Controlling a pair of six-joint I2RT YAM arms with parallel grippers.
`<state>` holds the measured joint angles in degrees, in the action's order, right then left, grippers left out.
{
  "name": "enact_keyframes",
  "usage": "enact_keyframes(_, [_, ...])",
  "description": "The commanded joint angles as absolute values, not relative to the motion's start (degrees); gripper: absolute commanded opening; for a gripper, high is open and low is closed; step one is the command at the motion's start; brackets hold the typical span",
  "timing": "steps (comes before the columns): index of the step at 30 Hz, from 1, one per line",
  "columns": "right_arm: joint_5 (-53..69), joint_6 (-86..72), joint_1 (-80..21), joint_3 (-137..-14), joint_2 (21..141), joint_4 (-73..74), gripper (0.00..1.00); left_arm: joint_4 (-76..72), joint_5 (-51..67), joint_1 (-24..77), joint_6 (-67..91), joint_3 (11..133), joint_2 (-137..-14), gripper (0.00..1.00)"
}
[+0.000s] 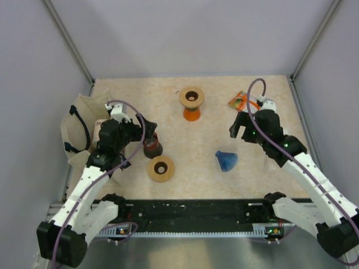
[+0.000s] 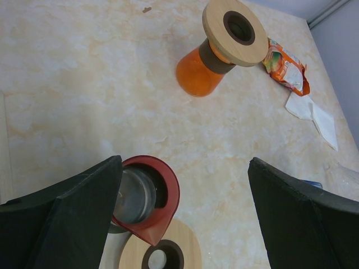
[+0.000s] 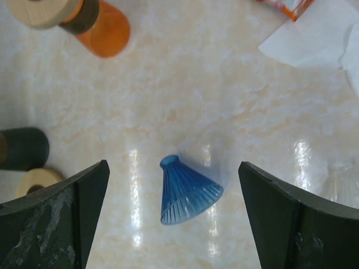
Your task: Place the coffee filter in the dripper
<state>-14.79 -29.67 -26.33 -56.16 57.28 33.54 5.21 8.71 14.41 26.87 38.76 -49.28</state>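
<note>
A blue ribbed cone dripper (image 1: 226, 161) (image 3: 188, 193) lies on its side on the beige table, wide mouth toward the near edge. White paper coffee filters (image 3: 314, 39) (image 2: 311, 112) lie flat at the far right, beside an orange packet (image 1: 238, 102). My right gripper (image 1: 238, 128) (image 3: 173, 165) hangs open above the blue dripper with nothing between its fingers. My left gripper (image 1: 147, 131) (image 2: 185, 162) is open over the table, its left finger next to a red-lidded glass carafe (image 2: 148, 193).
An orange cone with a wooden ring (image 1: 192, 103) stands at the back centre. A second wooden ring piece (image 1: 161, 168) sits just in front of the carafe (image 1: 152, 147). A cloth bag (image 1: 78, 129) lies at the left edge. Walls enclose the table.
</note>
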Motion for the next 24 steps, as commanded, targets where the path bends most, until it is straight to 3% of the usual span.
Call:
enact_keyframes(1, [2.2, -30.9, -26.2, -50.0, 52.7, 34.2, 0.97, 3.0, 9.9, 14.5, 27.1, 39.1, -49.9, 0.99])
enact_keyframes(4, [12.8, -31.3, -26.2, -45.2, 50.1, 33.3, 0.95, 2.8, 10.4, 14.6, 27.3, 39.2, -50.8, 0.99])
enact_keyframes(9, [13.0, -35.0, -28.2, -37.6, 46.9, 28.4, 0.91, 2.3, 11.0, 14.5, 27.8, 39.1, -51.6, 0.99])
enact_keyframes(16, [-12.9, -44.1, -43.4, -36.3, 51.4, 29.7, 0.81, 2.4, 13.5, 14.6, 26.6, 39.0, -51.5, 0.99])
enact_keyframes(21, [-27.6, -51.4, -48.8, -32.7, 52.3, 25.2, 0.74, 2.3, 13.4, 14.6, 26.9, 38.7, -50.5, 0.99])
enact_keyframes(24, [-28.3, -50.0, -50.0, -31.4, 54.2, 18.9, 0.69, 1.9, 13.5, 14.6, 27.2, 38.6, -50.6, 0.99])
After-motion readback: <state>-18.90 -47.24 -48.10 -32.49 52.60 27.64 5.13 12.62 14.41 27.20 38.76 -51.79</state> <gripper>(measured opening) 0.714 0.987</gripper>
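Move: The blue cone dripper, lying on its side, is about 7 cm back from the right hand, 4 cm to its left and some 16 cm below. The orange server, topped by the wooden ring, stands roughly 18 cm ahead and 19 cm left of that hand. The white paper filters lie about 7 cm ahead and 12 cm to its right, flat on the table. From the left hand, the blue cone is about 8 cm back and 31 cm right. Towards the blue cone dripper, without yet visibly touching it, the empty right hand sinks about 13 cm while drawing back roughly 10 and shifting 6 cm left. The fingers tip further down and swing counter-clockwise nearly 20 degrees, then turn partly back; they narrow to around 70 percent open, and the hand creeps slightly forward at the end. ##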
